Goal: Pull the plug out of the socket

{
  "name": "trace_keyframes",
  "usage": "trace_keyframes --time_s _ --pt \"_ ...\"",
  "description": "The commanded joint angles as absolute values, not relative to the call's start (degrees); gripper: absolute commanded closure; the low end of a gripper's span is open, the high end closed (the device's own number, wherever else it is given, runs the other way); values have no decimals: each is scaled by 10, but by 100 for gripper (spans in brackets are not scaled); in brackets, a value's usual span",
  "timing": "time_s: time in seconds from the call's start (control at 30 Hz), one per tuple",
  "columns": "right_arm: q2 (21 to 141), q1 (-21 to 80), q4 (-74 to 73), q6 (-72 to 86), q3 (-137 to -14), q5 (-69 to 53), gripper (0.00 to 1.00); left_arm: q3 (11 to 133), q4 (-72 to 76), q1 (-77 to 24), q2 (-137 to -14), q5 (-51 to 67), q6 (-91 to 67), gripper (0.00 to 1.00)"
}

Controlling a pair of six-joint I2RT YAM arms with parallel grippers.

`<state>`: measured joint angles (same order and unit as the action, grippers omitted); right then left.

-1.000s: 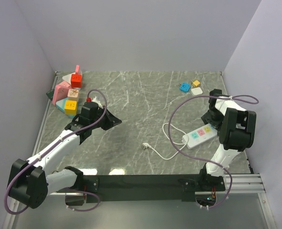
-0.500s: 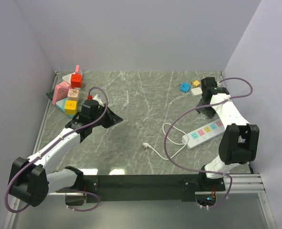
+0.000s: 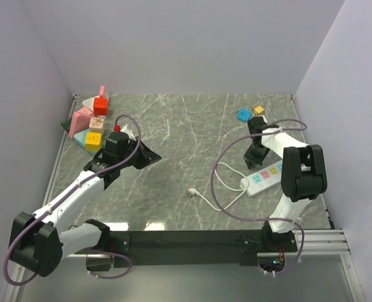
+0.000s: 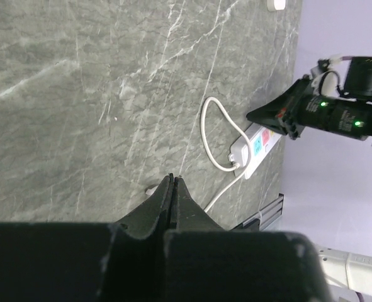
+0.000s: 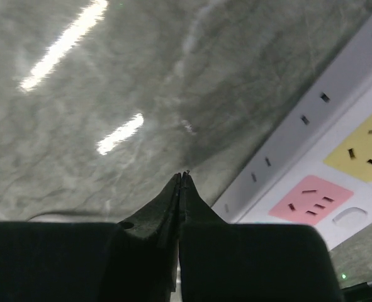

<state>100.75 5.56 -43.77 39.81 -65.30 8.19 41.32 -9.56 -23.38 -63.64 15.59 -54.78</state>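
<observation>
The white power strip (image 3: 264,175) lies at the right, with blue, pink and yellow socket faces. The sockets that show, pink (image 5: 311,198) and yellow (image 5: 368,148), hold nothing. Two loose plugs, blue (image 3: 243,114) and yellow (image 3: 259,109), lie at the back right. A white one (image 4: 276,5) shows in the left wrist view. My right gripper (image 3: 253,161) is shut and empty, its tip (image 5: 183,175) low over the table just beside the strip's far long edge. My left gripper (image 3: 153,157) is shut on nothing, left of centre, pointing towards the strip (image 4: 256,143).
The strip's white cord loops left and ends in its own plug (image 3: 191,192) on the table's middle. Coloured toy blocks (image 3: 92,123) are piled at the back left corner. Pale lavender walls close in the table on three sides.
The right gripper went from open to shut. Its arm swung to the back near the loose plugs, then came down beside the strip. The left arm barely moved.
</observation>
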Motion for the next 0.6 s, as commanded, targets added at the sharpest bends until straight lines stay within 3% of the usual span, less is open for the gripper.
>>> trace_keyframes --time_s 0.0,0.23,0.57 --pt "998 48 -443 433 -628 113 100 425 -106 -234 -606 149 -529 99" --pt "955 28 -510 468 -574 189 100 404 -119 -232 -580 155 -532 99" --pt "822 6 -537 476 -490 188 100 396 -141 -221 -557 130 -527 99"
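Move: The socket strip lies just behind the right hand and to its right: its middle is some 9 cm right, 4 cm back and a centimetre lower, with its long side only 2 or 3 cm from the shut fingertips. The cord's plug lies about 24 cm left and 11 cm back; the pulled white plug is about 21 cm ahead and 6 cm right, the blue one 24 cm ahead and 1 cm left. From the left hand, the strip is roughly level, 45 cm right, 15 cm below. The socket strip is pushed back towards the robot by the right hand's shut fingertips, set against its long left side near the cord end. The hand sweeps about 11 cm back and 5 cm to the right, dipping a little before coming up again, while the wrist turns some 10 degrees clockwise. ##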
